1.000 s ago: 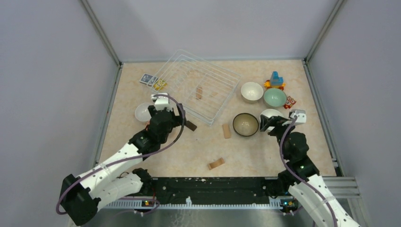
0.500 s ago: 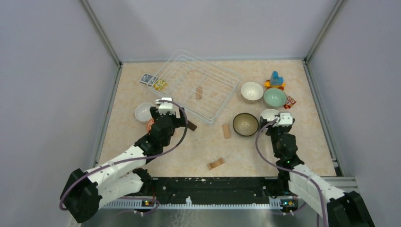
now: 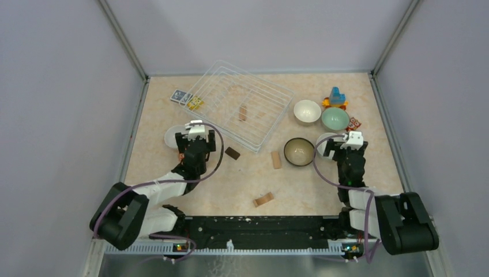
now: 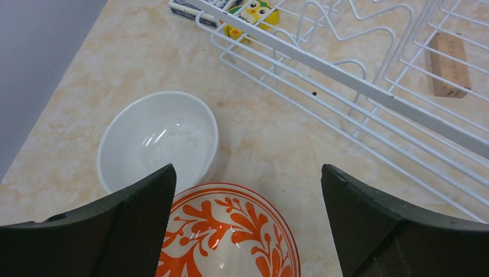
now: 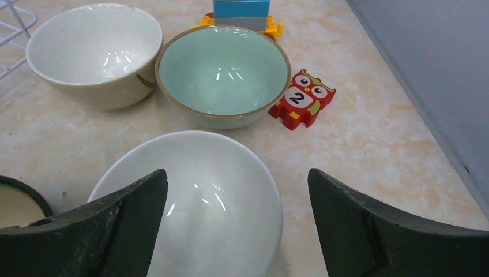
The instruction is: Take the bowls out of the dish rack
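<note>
The wire dish rack (image 3: 242, 109) (image 4: 346, 75) lies at the back of the table, and inside it I see only a wooden block (image 3: 243, 113). My left gripper (image 3: 196, 138) (image 4: 248, 173) is open above the orange-patterned bowl (image 4: 230, 236), which stands on the table beside a white bowl (image 3: 172, 137) (image 4: 157, 138). My right gripper (image 3: 345, 143) (image 5: 236, 173) is open over another white bowl (image 5: 196, 196), fingers clear of it. Behind it stand the mint green bowl (image 3: 335, 119) (image 5: 222, 72) and beige bowl (image 3: 307, 111) (image 5: 95, 52). The dark-rimmed beige bowl (image 3: 299, 152) is to its left.
Loose wooden blocks (image 3: 276, 160) (image 3: 263, 199) and a dark brown block (image 3: 232, 153) lie mid-table. Picture cards (image 3: 185, 98) sit left of the rack. A blue toy block (image 3: 336, 97) and a red owl block (image 5: 303, 101) are near the mint bowl, close to the right wall.
Both arms have moved lower toward the table. The right gripper's jaws have spread wider around the white bowl. The left gripper moved a little away from the dark brown block.
</note>
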You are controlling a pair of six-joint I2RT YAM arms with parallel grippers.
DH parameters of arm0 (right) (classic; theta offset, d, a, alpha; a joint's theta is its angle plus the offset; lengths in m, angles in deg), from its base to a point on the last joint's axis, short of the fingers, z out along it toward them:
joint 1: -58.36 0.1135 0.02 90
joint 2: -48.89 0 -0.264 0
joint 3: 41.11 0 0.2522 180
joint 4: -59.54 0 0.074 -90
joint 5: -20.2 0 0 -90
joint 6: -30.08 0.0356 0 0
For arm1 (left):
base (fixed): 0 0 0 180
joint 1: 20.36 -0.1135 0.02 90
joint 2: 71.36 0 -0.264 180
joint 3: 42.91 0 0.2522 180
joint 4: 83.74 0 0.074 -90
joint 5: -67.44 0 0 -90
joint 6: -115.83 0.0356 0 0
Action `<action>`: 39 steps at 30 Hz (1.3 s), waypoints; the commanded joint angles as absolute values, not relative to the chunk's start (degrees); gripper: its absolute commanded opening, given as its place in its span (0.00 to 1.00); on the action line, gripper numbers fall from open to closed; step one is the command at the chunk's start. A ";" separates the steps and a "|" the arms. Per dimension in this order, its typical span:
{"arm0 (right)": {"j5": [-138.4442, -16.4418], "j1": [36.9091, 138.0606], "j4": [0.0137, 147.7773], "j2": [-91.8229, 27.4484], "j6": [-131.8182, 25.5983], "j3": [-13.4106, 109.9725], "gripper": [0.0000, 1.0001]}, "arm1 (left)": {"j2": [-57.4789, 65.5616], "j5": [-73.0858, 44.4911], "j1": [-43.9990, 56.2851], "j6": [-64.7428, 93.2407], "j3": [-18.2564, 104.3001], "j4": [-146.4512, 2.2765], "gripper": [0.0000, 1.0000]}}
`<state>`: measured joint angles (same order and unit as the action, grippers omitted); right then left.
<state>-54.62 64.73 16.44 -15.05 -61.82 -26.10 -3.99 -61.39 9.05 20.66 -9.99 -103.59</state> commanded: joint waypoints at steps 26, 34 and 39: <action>-57.99 63.63 -1.23 -34.77 -62.38 -18.91 0.91 | 5.65 -43.85 -4.31 30.67 -17.42 -132.73 0.99; -58.02 63.63 -1.06 -34.74 -62.30 -18.85 0.92 | 12.69 -38.50 -8.17 33.97 -19.04 -143.71 0.99; -58.03 63.63 -1.10 -34.77 -62.32 -18.84 0.92 | 19.63 -32.74 -11.55 33.32 -18.36 -149.65 0.99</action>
<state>-57.88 64.18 0.88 -34.48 -62.47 -19.91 17.17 -38.35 -9.94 32.88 -18.84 -142.84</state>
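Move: The rack is empty and both hands hang open just above the bowls. For the left hand, the left white bowl is about 13 cm left and 3 cm ahead, 8 cm lower, with the orange-patterned bowl 5 cm back and 4 cm left. For the right hand, the green bowl is about 15 cm ahead and 1 cm left, 6 cm lower; the right white bowl is 2 cm ahead and 4 cm left. With its fingers wide open and empty, the left hand drifts about 5 cm left and 3 cm forward towards the left white bowl, bobbing, then sinking to end some 3 cm lower, nose tipped up slightly and turned a little clockwise. Meanwhile the right hand, also open and empty, eases about 4 cm forward over the table towards the green bowl, with the right white bowl beside its way, then holds still there. ##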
